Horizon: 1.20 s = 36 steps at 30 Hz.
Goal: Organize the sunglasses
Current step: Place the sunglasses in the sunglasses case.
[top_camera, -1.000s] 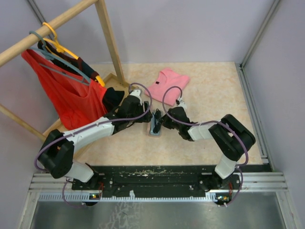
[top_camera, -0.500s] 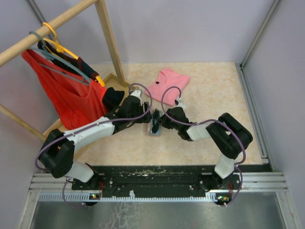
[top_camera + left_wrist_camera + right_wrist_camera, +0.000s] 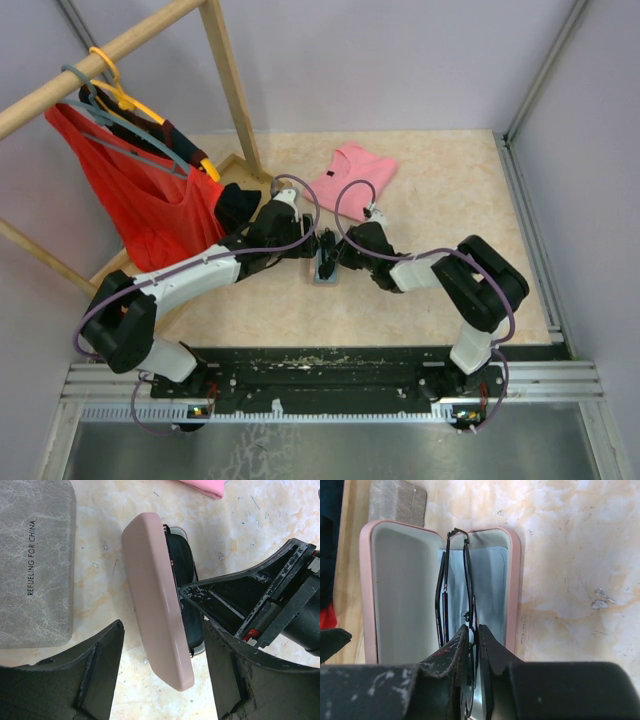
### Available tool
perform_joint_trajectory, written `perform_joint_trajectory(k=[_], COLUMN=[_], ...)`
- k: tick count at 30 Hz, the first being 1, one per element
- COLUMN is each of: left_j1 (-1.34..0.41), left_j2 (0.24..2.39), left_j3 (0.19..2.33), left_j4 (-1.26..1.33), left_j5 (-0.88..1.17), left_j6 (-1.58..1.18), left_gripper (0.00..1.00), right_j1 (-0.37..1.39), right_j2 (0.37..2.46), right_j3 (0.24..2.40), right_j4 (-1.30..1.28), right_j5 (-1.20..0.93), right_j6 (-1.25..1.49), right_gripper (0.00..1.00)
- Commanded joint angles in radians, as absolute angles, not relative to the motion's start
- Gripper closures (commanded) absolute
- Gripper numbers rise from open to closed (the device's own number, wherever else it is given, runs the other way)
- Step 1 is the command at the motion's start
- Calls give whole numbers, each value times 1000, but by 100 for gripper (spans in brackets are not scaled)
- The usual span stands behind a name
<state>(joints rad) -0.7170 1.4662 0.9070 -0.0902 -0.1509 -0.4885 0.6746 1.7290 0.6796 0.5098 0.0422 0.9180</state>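
Note:
A pink case lies open on the table, its lid standing up on edge. Folded inside its base, on a light-blue cloth, rests a pair of dark wire-framed sunglasses. My right gripper reaches into the case, its fingers only a narrow slit apart with the wire frame between them. My left gripper is open and straddles the near end of the lid without touching it. In the top view both grippers, left and right, meet at the case.
A grey case lies shut just left of the pink one. A pink garment lies behind the case. A red garment and hangers hang from a wooden rack at the left. Metal rails border the table.
The right arm's elbow has edged slightly left toward the case. The left arm and the case have not visibly moved.

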Motion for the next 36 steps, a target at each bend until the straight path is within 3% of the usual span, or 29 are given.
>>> perform_joint_trajectory(k=[1, 9, 36], left_j1=[-712, -713, -713], left_j2=[1460, 1463, 1530], left_j3=[933, 934, 947], left_j4=[-83, -81, -75], left_j5=[-137, -130, -107], left_j6=[-471, -469, -476], left_gripper=[29, 29, 27], right_j1=[687, 687, 680], right_j2=[1681, 1610, 1620], right_j3=[733, 747, 839], right_j4=[467, 386, 188], right_j5=[64, 104, 125], right_j6=[866, 808, 661], right_gripper=[82, 73, 66])
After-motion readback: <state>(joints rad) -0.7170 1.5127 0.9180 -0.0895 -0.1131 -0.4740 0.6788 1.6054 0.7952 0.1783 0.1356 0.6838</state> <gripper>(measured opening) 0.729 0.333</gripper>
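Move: The right hand has its fingertips, already barely parted, on the folded sunglasses, which stand on edge in the open case; the case's base is about level with it, 1 cm to the left and 2 cm below. The raised lid stands roughly 5 cm left, the grey case about 12 cm left and 8 cm ahead, the pink shirt some 18 cm ahead and 4 cm right. From the left hand, the case's base is about level, 5 cm right and 9 cm below. The right hand spreads its fingers a further fifth or so of their range and comes free of the sunglasses, dipping a touch, then lifting nearly 3 cm while drawing some 3 cm to the right towards the case's outer rim; on the way it rolls about 15 degrees, its left side sinking, and it ends hovering half open or less above the case. Late on, the left hand, fingers still wide open, sinks about 1.5 cm towards the open case. ##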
